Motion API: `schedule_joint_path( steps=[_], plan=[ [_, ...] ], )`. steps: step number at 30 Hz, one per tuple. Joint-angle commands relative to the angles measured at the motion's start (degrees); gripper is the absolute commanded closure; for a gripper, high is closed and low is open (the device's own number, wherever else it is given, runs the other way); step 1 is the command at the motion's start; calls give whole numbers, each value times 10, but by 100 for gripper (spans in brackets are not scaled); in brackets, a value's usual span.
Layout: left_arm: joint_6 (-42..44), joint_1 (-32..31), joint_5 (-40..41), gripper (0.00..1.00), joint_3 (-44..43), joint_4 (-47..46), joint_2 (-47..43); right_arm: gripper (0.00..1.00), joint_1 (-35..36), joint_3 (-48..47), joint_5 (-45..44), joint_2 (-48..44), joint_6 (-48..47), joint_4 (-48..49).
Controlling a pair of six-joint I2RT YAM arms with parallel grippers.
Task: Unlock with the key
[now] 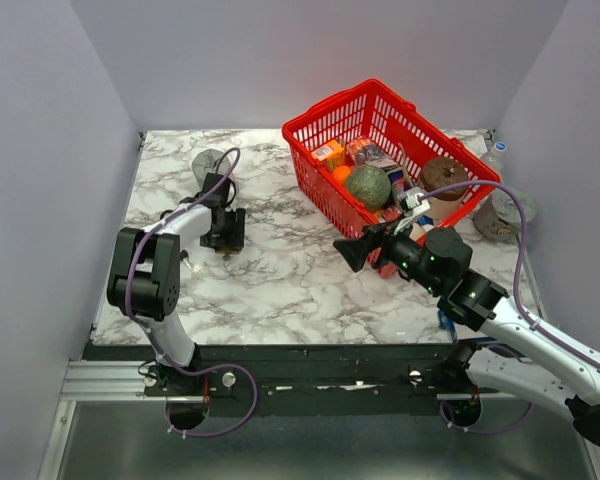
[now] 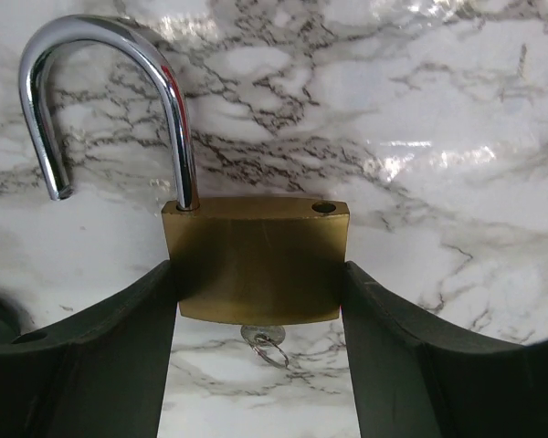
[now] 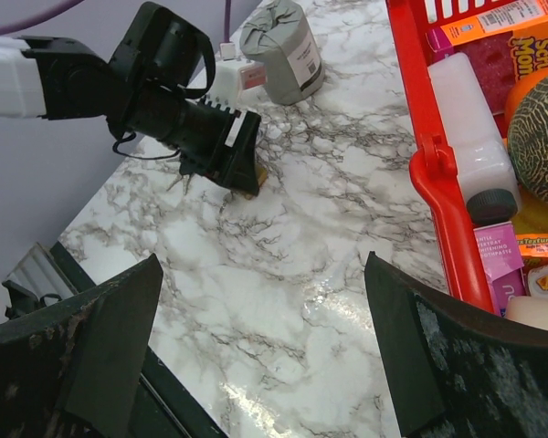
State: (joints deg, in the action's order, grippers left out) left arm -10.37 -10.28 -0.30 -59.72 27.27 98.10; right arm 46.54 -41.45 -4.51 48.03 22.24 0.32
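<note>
A brass padlock point(image 2: 256, 265) lies flat on the marble table, its chrome shackle point(image 2: 110, 91) swung open and out of one hole. My left gripper point(image 2: 258, 278) is shut on the padlock's body, one finger against each side. The key point(image 2: 260, 336) sticks in the padlock's bottom; only its small silver head and a wire ring show. From above, the left gripper point(image 1: 225, 232) is at the table's left. My right gripper point(image 1: 350, 250) hangs open over the middle of the table with nothing between its fingers point(image 3: 110, 338).
A red basket point(image 1: 460, 160) full of groceries stands at the back right, close to the right arm. A grey cylinder point(image 1: 208, 163) stands behind the left gripper. A jar point(image 1: 500, 215) sits at the right edge. Grey walls close in three sides.
</note>
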Motion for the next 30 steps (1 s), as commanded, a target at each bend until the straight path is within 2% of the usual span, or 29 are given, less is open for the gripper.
schedule_joint_path(
  steps=[1, 13, 16, 17, 19, 20, 22, 26, 30],
  plan=[
    [21, 21, -18, 100, -57, 23, 38, 0, 1, 8, -1, -12, -2, 3],
    [40, 39, -12, 100, -102, 37, 81, 0, 2, 12, -7, -17, -4, -2],
    [33, 38, -17, 87, -101, 35, 79, 0, 1, 14, -9, -18, -4, -1],
    [33, 39, -11, 77, -100, 34, 75, 0, 1, 15, -9, -19, -4, -1],
    [29, 39, -8, 66, -96, 29, 71, 0, 1, 15, -9, -18, -4, -1],
    [27, 39, -9, 54, -95, 25, 66, 0, 1, 15, -9, -19, -4, -2],
    [25, 39, -8, 43, -92, 21, 60, 0, 1, 16, -8, -17, -3, -1],
    [23, 38, -8, 15, -82, 5, 35, 0, 1, 17, -8, -18, 0, -1],
    [24, 38, -14, 1, -72, -12, 9, 0, 1, 17, -9, -18, 2, -1]
  ],
)
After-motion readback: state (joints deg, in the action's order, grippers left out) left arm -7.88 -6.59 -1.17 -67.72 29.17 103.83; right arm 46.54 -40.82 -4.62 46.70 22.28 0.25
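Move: The left hand still grips the open brass padlock just above the marble; its set-down spot is about 3 cm ahead, 2 cm left and 1 cm down. The black padlock lies roughly 12 cm left and 2 cm ahead, the loose keys some 11 cm left and 5 cm back, the grey canister about 16 cm ahead and 3 cm left. From the right hand, that spot is some 13 cm ahead, 35 cm left and 26 cm down. The left hand takes the brass padlock about 4 cm forward and left, low and level, then opens, releasing it. ##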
